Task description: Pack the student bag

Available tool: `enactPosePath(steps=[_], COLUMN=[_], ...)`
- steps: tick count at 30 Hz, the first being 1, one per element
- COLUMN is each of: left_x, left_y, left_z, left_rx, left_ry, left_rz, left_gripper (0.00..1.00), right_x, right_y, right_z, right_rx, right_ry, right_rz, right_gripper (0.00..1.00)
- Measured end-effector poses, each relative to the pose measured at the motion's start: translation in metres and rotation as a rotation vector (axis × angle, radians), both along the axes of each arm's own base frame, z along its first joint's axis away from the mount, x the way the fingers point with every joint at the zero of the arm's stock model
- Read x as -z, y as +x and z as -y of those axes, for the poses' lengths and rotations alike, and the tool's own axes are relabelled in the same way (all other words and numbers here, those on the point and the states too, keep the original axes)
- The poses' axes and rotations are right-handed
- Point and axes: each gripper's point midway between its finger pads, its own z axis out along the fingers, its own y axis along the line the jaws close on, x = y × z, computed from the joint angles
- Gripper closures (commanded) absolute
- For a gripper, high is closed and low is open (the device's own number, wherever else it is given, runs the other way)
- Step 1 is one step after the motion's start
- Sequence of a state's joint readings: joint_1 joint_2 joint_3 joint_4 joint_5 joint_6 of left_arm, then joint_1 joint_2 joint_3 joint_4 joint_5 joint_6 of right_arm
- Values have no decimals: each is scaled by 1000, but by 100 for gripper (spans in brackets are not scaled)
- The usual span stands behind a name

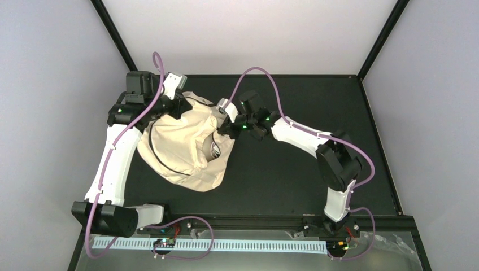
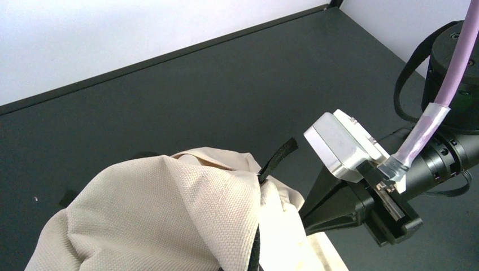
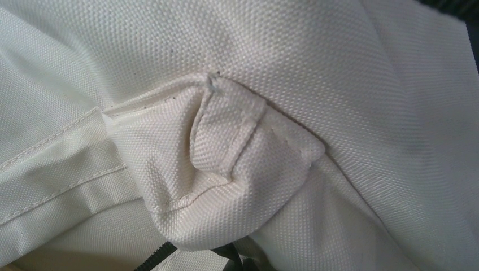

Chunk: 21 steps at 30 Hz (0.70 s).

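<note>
The student bag (image 1: 181,149) is a cream fabric backpack lying crumpled on the left half of the table, with a dark opening (image 1: 214,148) on its right side. My left gripper (image 1: 179,107) is at the bag's far left corner; in the left wrist view the raised fabric (image 2: 158,214) hides its fingers, and a black strap (image 2: 279,155) sticks up. My right gripper (image 1: 221,131) is at the bag's right edge, by the opening. Its black fingers (image 2: 333,206) taper into a fold of cloth. Cream fabric (image 3: 282,84) fills the right wrist view, with a dark zipper (image 3: 149,261) along the bottom.
The bag lies on a black table mat (image 1: 294,175) bounded by white walls and black corner posts (image 1: 116,36). The right arm's elbow (image 1: 339,164) stands over the right half of the mat. Purple cables (image 1: 265,73) loop above both arms.
</note>
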<state>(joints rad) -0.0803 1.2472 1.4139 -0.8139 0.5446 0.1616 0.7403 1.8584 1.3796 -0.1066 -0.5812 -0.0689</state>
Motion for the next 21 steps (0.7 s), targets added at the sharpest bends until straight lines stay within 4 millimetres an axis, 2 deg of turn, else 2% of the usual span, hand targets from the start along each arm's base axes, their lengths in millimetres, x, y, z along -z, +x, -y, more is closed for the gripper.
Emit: enactPosePath(steps=[2,3,4,5,8,12,13,14,21], left_x=[0,0,0,0,3,15,26,28,82], left_y=[0,0,0,0,1,24,43,45,101], left_z=[0,0,0,0,7,18,20,21,28], left_rx=[0,0,2,11,83,203,242,246,432], left_ry=[0,1,3,12,36,93,124,127,235], left_rz=[0,1,2,9,12,-11,-25,-26,-102], left_gripper=[96,79,54,36,4,1,1,1,1], right_x=[-1,-1,-1,-1,0,2,2,2,1], right_y=[0,0,1,1,1,3,3,3,6], right_z=[0,0,-1,-1,0,1,1,1,1], right_rx=[1,3,4,6,11,16,16,17,20], right_ry=[3,5,7,8,5,-3,-4,-5,-7], right_rz=[-1,-1,-1,-1,-2,7,12,14,30], right_gripper=[99,99,99,99,99,99,99,99,99])
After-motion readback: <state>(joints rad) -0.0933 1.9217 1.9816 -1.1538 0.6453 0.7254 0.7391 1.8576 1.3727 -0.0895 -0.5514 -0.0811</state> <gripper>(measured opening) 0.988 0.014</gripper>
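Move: The left gripper is shut on the bag's cloth. The bag's far corner with the black strap lies about 12 cm ahead of it, 7 cm to its right and 18 cm lower. The white cable in the bag's opening sits some 6 cm back, 10 cm right and 24 cm below. From the right gripper, already shut on black webbing at the bag's right edge, that corner is roughly 13 cm ahead, 4 cm left and 4 cm lower. Open the left gripper fully to let go of the bag cloth, then bring it forward about 10 cm and down some 8 cm, easing a little right, towards the bag's far strap corner. Turn the wrist about 25 degrees clockwise and roll its left side up on the way. Keep the right gripper shut and practically still, holding the webbing. ##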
